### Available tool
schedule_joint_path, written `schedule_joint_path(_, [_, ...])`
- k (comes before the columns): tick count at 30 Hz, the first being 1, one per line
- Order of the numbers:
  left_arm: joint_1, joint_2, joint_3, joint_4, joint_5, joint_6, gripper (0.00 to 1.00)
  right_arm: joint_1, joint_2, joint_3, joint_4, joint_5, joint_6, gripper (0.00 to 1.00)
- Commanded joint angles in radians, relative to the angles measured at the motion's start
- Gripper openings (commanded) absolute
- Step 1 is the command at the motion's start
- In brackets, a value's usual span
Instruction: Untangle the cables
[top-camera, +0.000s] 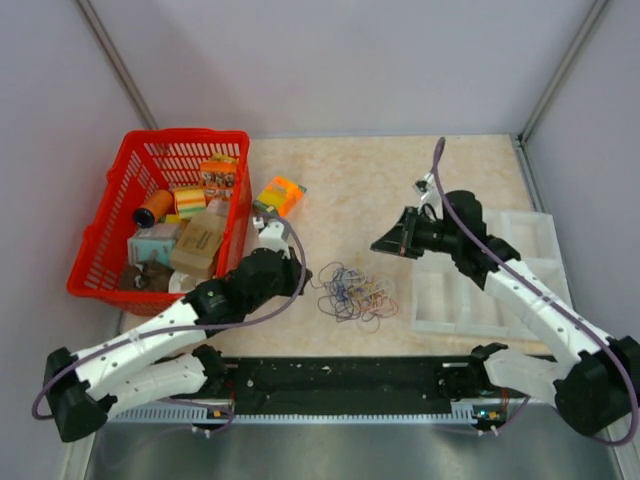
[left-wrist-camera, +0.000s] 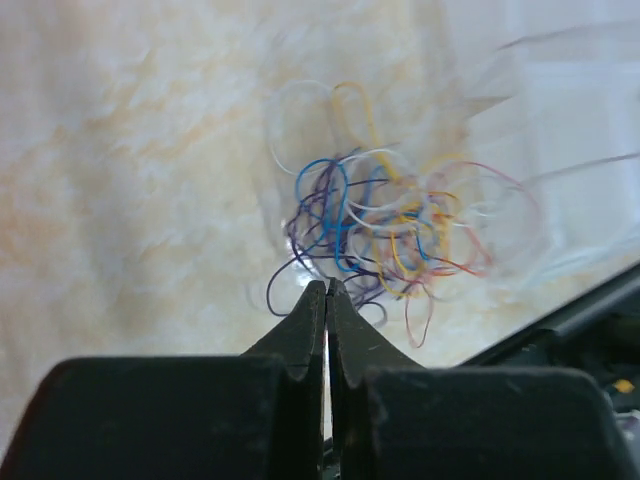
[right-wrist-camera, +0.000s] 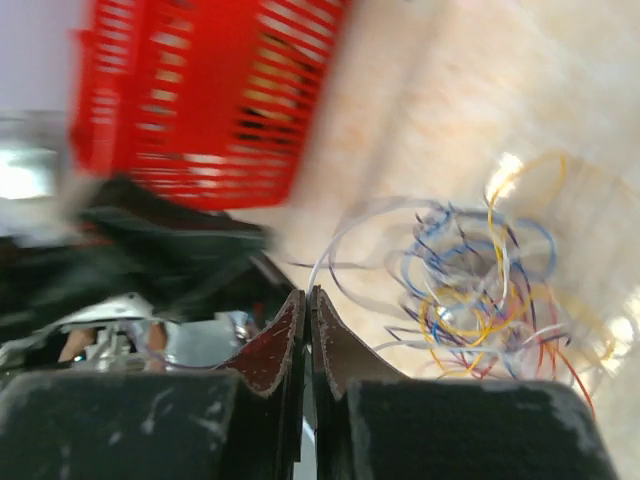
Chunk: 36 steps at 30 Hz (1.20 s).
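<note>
The cables (top-camera: 352, 292) lie in one loose tangle of thin coloured loops on the beige table, between the two arms. My left gripper (top-camera: 303, 280) hangs above the tangle's left edge. In the left wrist view the left gripper (left-wrist-camera: 327, 286) is shut, and a dark purple strand of the cables (left-wrist-camera: 385, 235) runs into its tips. My right gripper (top-camera: 383, 244) hangs above the tangle's far right side. In the right wrist view the right gripper (right-wrist-camera: 309, 292) is shut on a white cable that arcs from its tips toward the cables (right-wrist-camera: 480, 290).
A red basket (top-camera: 105, 235) full of boxes and spools stands at the left, with an orange box (top-camera: 281, 193) just beside it. A white compartment tray (top-camera: 500, 300) lies at the right. A black rail (top-camera: 340, 375) runs along the near edge.
</note>
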Motion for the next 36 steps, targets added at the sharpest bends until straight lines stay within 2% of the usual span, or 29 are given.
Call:
schedule_joint_path(1, [-0.002,-0.149,0.191,-0.057,0.063,0.152,0.0,-0.002,0.056,-0.009,-0.105,0.131,-0.169,0.0])
schedule_joint_path(4, [-0.002,-0.209,0.321,-0.124,0.029,0.21,0.0,0.001,0.073,-0.016,-0.124,0.17,-0.219,0.0])
schedule_joint_path(8, [-0.002,-0.228,0.462,-0.135,0.055,0.279,0.0,0.039,0.106,-0.03,-0.105,0.147,-0.226,0.0])
schedule_joint_path(11, [-0.002,-0.196,0.588,-0.134,0.152,0.317,0.0,0.111,0.118,-0.044,-0.102,0.178,-0.237,0.0])
schedule_joint_path(13, [-0.002,-0.165,0.736,-0.129,0.212,0.339,0.0,0.145,0.136,-0.076,-0.073,0.188,-0.226,0.0])
schedule_joint_path(20, [-0.002,-0.047,1.09,-0.029,0.265,0.406,0.0,0.16,0.273,-0.234,0.083,0.188,-0.183,0.0])
schedule_joint_path(21, [-0.002,-0.009,1.143,-0.048,0.269,0.411,0.0,0.16,0.291,-0.234,0.082,0.193,-0.189,0.03])
schedule_joint_path(24, [-0.002,0.109,1.312,-0.123,0.273,0.414,0.0,0.169,0.279,-0.188,0.005,0.208,-0.243,0.25])
schedule_joint_path(29, [-0.002,0.189,1.414,-0.137,0.286,0.429,0.0,0.206,0.059,-0.099,-0.078,0.253,-0.398,0.68])
schedule_joint_path(32, [-0.002,0.198,1.417,-0.128,0.288,0.429,0.0,0.281,-0.047,-0.125,0.151,0.137,-0.461,0.85])
schedule_joint_path(34, [-0.002,0.2,1.417,-0.126,0.245,0.426,0.0,0.362,-0.051,-0.157,0.348,0.07,-0.485,0.9])
schedule_joint_path(36, [-0.004,0.2,1.415,-0.115,0.245,0.419,0.0,0.437,0.004,-0.165,0.494,0.115,-0.501,0.9])
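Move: The tangled cables lie about 10 cm to the right of the left hand, 3 cm ahead and 12 cm below its shut fingertips. They lie almost under the right hand, some 24 cm down, 2 cm ahead and 2 cm left. The white tray's middle is about 30 cm right of the right hand and 10 cm ahead. From the left hand, the red crate's middle is 33 cm left and 22 cm ahead; the orange packet is 9 cm left, 35 cm ahead. Still pinching a dark strand, the left hand hauls it steeply up out of the tangle by about 50 cm, easing back 5 cm as its fingers swing upward some 60 degrees. The right hand, a pale strand at its tips, sinks about 20 cm and slightly back, opens wide near the table, then rises again and swings left, fingers empty. ##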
